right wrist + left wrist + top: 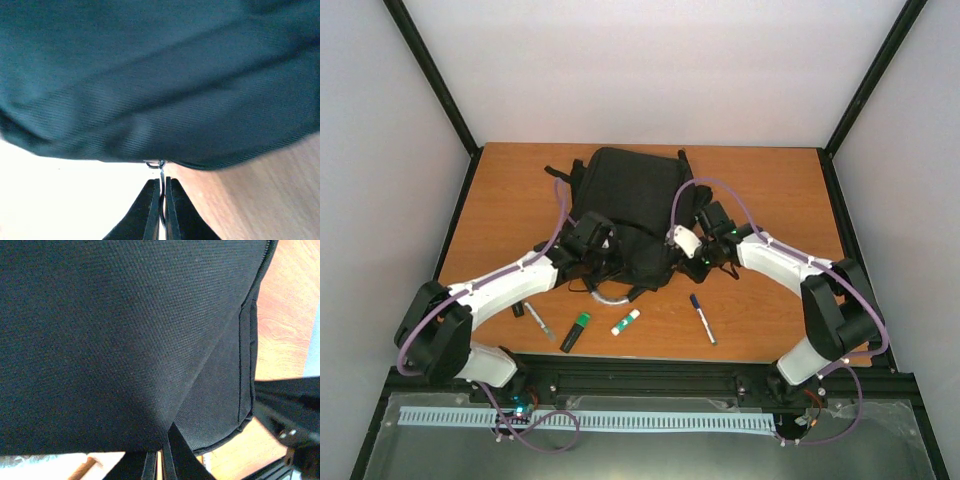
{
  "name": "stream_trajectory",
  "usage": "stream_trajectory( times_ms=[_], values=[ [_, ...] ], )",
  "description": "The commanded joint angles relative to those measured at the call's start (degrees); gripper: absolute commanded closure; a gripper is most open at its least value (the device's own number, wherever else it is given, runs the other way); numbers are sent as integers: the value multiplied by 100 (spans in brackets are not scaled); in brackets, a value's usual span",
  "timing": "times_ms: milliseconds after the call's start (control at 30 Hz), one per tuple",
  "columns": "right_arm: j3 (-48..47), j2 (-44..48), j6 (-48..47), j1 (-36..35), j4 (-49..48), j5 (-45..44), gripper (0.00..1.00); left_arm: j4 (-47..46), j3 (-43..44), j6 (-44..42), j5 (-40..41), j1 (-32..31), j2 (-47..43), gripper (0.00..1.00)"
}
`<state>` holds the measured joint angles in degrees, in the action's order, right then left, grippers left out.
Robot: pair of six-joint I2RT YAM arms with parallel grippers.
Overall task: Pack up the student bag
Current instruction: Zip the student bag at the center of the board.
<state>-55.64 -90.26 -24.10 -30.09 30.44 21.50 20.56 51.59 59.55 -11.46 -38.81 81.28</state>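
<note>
The student bag is a black fabric backpack lying flat at the table's middle, with its grey handle loop toward the near edge. My left gripper sits at the bag's near-left corner. In the left wrist view its jaws are shut, pinching a fold of the black fabric. My right gripper is at the bag's near-right side. In the right wrist view it is shut on a thin metal zipper pull that hangs from the bag's edge.
On the wooden table, near the front edge, lie a silver pen, a green highlighter, a white and green glue stick and a blue-capped marker. A small black item lies by the left arm.
</note>
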Motion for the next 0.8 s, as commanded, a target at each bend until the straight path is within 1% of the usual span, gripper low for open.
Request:
stream_trajectory(
  times_ms=[0,200,333,500,533,567,600,633,700,767],
  values=[
    [-240,-83,9,360,-84,-247,97,153,-194,-271,83,-39,-261,99],
    [-776,-709,209,418,-413,-873,97,107,-322,-336,-27,-39,-278,99],
    [-1038,-1009,460,600,-589,-1191,97,125,-330,-347,11,-39,-362,99],
    [-1017,-932,527,652,-630,-1212,97,107,-281,-408,29,-39,-326,99],
    [-993,-860,514,653,-597,-1160,96,111,-229,-462,-7,-39,-289,95],
    [-972,-785,500,660,-543,-1040,93,153,-145,-533,-11,-39,-254,83],
    [-955,-678,503,674,-470,-961,89,258,-16,-621,40,-39,-241,68],
    [-939,-548,517,690,-382,-899,83,435,134,-732,150,-39,-247,53],
    [-903,-236,538,725,-188,-793,71,857,456,-993,454,-39,-316,37],
    [-876,154,549,748,58,-673,65,1246,736,-1249,838,-24,-460,26]
  ],
)
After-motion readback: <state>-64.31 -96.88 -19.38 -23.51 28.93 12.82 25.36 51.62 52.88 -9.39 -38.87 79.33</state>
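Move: The bag's zipper pull is already in the right fingers; the next stretch of zipper climbs the bag's right side to a spot about 8 cm ahead and 4 cm right of this hand. The blue pen lies roughly 14 cm back and 6 cm right of it, some 6 cm lower. The left hand holds a fold of the bag's near edge; from it the pull is about 17 cm to the right and 4 cm lower, and the bag's handle 7 cm back, 2 cm left, 8 cm lower. The zipper pull, still pinched by the right hand, is drawn forward along the bag's right side about 8 cm, drifting some 4 cm right and dipping slightly, while the wrist turns about 15 degrees clockwise; then the right fingers part and the hand starts to rise. The left hand keeps its pinch on the bag's near edge, easing slightly back and left, then opens wide. ##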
